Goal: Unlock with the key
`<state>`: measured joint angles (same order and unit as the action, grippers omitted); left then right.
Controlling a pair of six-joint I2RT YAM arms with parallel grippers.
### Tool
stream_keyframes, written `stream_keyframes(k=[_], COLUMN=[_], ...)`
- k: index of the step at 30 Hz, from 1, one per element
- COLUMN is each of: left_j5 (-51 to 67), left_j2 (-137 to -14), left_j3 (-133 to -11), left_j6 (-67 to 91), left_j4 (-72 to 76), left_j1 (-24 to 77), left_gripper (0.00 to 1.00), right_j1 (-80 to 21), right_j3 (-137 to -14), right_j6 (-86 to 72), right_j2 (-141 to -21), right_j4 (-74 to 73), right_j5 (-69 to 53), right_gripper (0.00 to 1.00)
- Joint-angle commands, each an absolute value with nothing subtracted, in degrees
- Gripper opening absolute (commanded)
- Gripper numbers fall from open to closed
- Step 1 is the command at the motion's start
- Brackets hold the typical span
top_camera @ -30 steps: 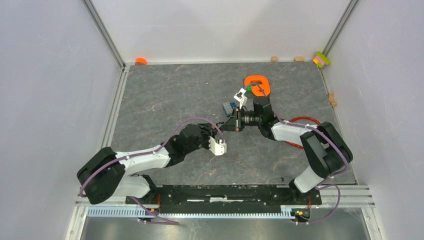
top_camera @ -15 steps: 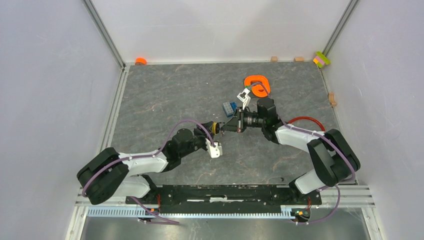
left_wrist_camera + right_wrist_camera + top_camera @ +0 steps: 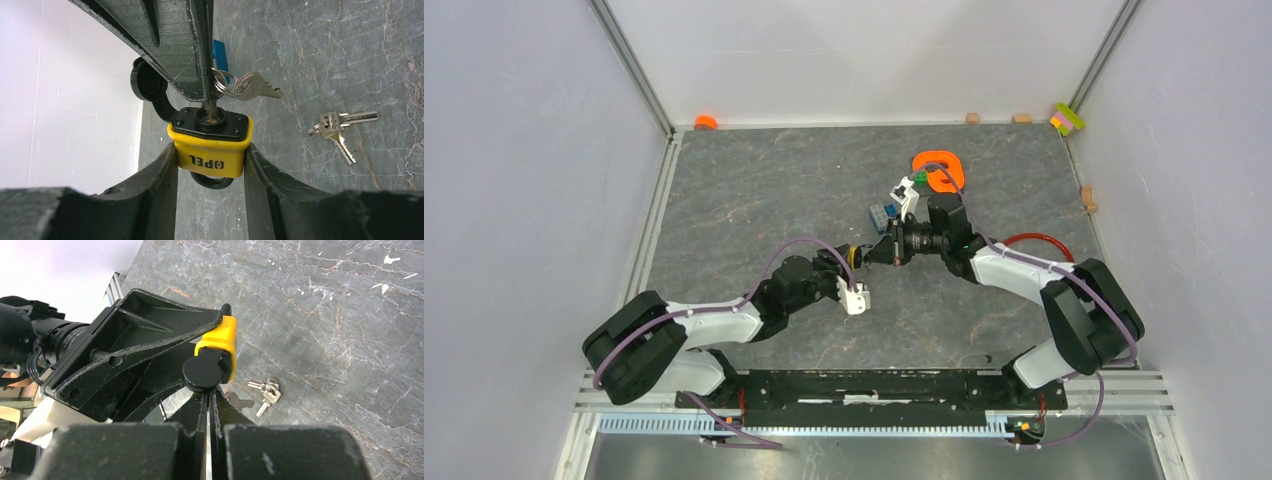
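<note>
My left gripper (image 3: 210,152) is shut on a little yellow padlock (image 3: 210,149), one finger on each side of its body and the black shackle pointing towards the wrist. The padlock (image 3: 221,337) is held off the table; its round black dust cap (image 3: 202,372) hangs open. My right gripper (image 3: 209,394) is shut on the key (image 3: 209,106), whose blade stands in the keyhole on the lock's black face. A ring with a second small key (image 3: 254,87) dangles beside it. From above, both grippers meet at mid-table (image 3: 862,256).
A spare bunch of keys (image 3: 337,127) lies loose on the grey stone-patterned table (image 3: 754,190), just right of the lock. Behind the right arm are a blue block (image 3: 882,214), an orange toy shape (image 3: 939,170) and a red cable (image 3: 1026,240). Small blocks (image 3: 1067,118) line the back edge.
The left gripper still holds the padlock at the right gripper's tip. The right wrist turned slightly. Both grips are unchanged.
</note>
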<state>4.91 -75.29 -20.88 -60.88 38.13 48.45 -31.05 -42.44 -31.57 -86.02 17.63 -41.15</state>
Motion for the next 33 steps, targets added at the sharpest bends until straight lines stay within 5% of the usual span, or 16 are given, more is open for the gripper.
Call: stream_keyframes(k=[1, 23, 30, 33], left_j5=[6.0, 4.0, 4.7, 4.8], left_j2=[-75.8, -77.4, -76.6, -76.2], left_j3=[-25.7, -31.1, -30.4, -30.3], left_j6=[-58.9, -54.4, -54.2, -54.1], left_j4=[40.1, 31.0, 30.2, 30.0], left_j1=[49.3, 50.4, 50.4, 50.2], left_gripper=[0.02, 0.02, 0.02, 0.02], right_j1=[-32.7, -34.3, -33.4, -32.1], right_j3=[-46.1, -50.0, -50.3, -50.2], right_j6=[-30.3, -33.3, -29.0, -27.0], right_j2=[-87.5, -92.8, -90.0, -88.3], right_j4=[17.6, 21.1, 18.6, 16.4], right_j5=[-42.1, -40.4, -42.8, -43.1], right_gripper=[0.0, 0.0, 0.37, 0.39])
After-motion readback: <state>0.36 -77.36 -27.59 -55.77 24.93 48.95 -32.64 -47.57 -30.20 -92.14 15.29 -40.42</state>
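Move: In the left fingers, the yellow lock has the half-inserted key about 3 cm to that hand's right and 1 cm ahead. From the right hand, which pinches the key, the lock lies some 3 cm to the left, about level with it. The loose keys lie on the table roughly 12 cm below the right hand, 3 cm back and 2 cm left; the blue block is 14 cm ahead, 3 cm right and equally low. Pushing the key leftward into the lock, the right hand closes in by about 1 cm on the left-held lock while both hands sink 1-2 cm and drift forward. The left keeps its grip and tilts some 10 degrees; at the end the right fingers open, letting go of the key, and draw back about 1 cm. ##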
